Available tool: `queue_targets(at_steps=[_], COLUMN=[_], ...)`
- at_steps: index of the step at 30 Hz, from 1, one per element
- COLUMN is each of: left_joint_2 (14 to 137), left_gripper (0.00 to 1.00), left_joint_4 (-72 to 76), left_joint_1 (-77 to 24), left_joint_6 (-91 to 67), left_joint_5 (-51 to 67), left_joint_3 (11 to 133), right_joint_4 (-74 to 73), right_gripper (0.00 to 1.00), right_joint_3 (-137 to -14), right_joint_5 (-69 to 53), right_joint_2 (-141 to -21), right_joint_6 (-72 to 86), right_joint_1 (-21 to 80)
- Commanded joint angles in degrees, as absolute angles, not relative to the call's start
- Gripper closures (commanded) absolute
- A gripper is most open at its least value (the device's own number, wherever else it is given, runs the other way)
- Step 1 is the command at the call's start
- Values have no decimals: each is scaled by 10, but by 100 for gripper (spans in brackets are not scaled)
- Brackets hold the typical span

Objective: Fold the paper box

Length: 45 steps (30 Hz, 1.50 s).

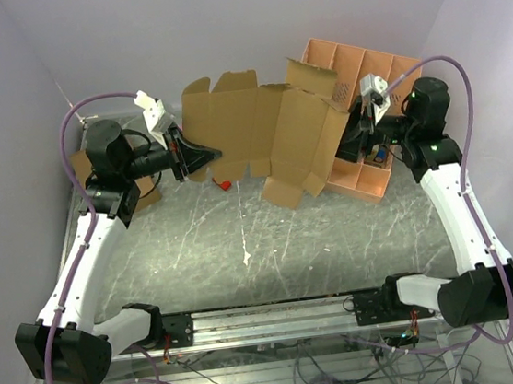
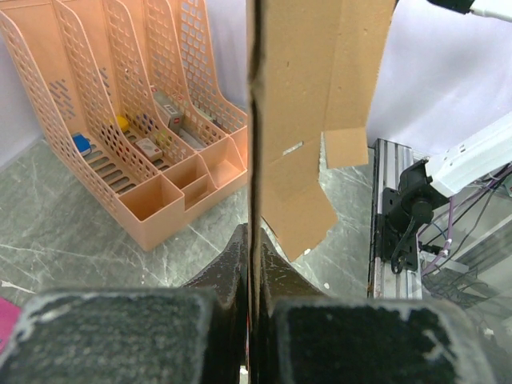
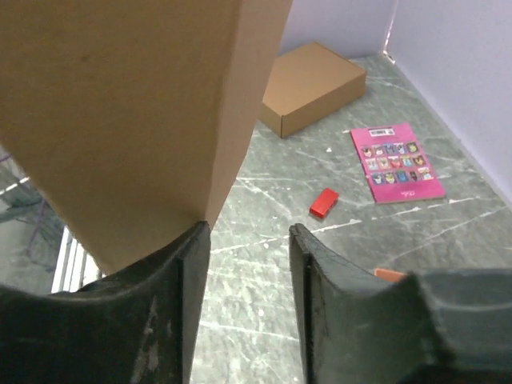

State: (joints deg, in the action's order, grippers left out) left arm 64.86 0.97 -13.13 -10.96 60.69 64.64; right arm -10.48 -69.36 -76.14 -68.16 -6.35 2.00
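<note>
The paper box (image 1: pixel 268 126) is a flat brown cut-out sheet with creased panels and tab flaps, held up off the table between the two arms. My left gripper (image 1: pixel 201 156) is shut on its left edge. In the left wrist view the sheet (image 2: pixel 312 96) runs edge-on between the closed fingers of that gripper (image 2: pixel 252 240). My right gripper (image 1: pixel 348 140) is at the sheet's right end. In the right wrist view this gripper (image 3: pixel 248 232) stands open with only table showing in the gap. The sheet (image 3: pixel 120 104) lies against the outside of the left finger (image 3: pixel 172 272).
An orange plastic file organiser (image 1: pixel 364 78) stands at the back right, just behind the right gripper. A larger brown cardboard box (image 3: pixel 312 88) lies at the back left, near the left arm. A pink booklet (image 3: pixel 396 160) and a small red block (image 1: pixel 225 184) lie on the marble table.
</note>
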Motion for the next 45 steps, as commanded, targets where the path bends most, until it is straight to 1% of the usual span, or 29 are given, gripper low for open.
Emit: queue_targets(at_steps=[1, 2, 3, 5, 7, 11, 17, 19, 24, 29, 31, 33, 36, 42, 45], left_joint_2=[642, 641, 642, 642, 643, 645, 647, 648, 647, 644, 645, 646, 646, 645, 648], left_gripper=[93, 93, 93, 93, 93, 93, 93, 93, 93, 93, 93, 93, 93, 93, 93], left_joint_4=[-5, -18, -24, -29, -16, 18, 1, 8, 23, 0, 7, 24, 48, 36, 19], left_joint_1=[-124, -124, -124, -124, -124, -124, -124, -124, -124, -124, -124, -124, -126, -136, -138], left_joint_6=[-92, -85, -79, -74, -84, -108, -97, -103, -114, -95, -100, -110, -129, -122, -108], left_joint_5=[599, 596, 595, 594, 597, 601, 602, 606, 609, 605, 608, 610, 613, 603, 589], left_joint_3=[656, 659, 662, 665, 661, 655, 662, 660, 656, 658, 654, 649, 641, 642, 648], right_joint_4=[-267, -360, -412, -473, -475, -430, -491, -479, -389, -407, -373, -308, -270, -268, -306], right_gripper=[51, 49, 47, 46, 44, 40, 32, 31, 30, 29, 29, 29, 31, 32, 29], right_joint_3=[-768, -790, -808, -826, -824, -810, -829, -826, -810, -819, -803, -779, -763, -765, -779], right_joint_5=[-781, -779, -781, -781, -782, -781, -752, -747, -738, -757, -758, -752, -749, -733, -756], right_joint_2=[-695, -703, -711, -716, -714, -701, -703, -701, -699, -706, -699, -692, -694, -704, -705], right_joint_6=[-188, -248, -294, -349, -355, -318, -383, -369, -284, -280, -241, -183, -145, -132, -182], right_joint_1=[24, 24, 24, 24, 24, 33, 70, 76, 80, 81, 83, 87, 91, 106, 111])
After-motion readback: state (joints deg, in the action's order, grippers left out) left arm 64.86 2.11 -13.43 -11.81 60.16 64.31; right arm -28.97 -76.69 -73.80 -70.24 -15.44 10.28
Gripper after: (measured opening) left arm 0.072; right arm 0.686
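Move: The right panel of the paper box hangs about 6 cm to the right hand's left, some 2 cm nearer the base and 3 cm higher. The orange organizer lies about 16 cm ahead, 11 cm right and 28 cm below the right hand; the red block is roughly 10 cm ahead, 27 cm left and 35 cm down. From the left hand, still pinching the box's left edge, that panel is 19 cm right, about 2 cm back and 3 cm up. The right hand opens wider and pushes the panel back and left, about 4 cm, while the left keeps pinching. ##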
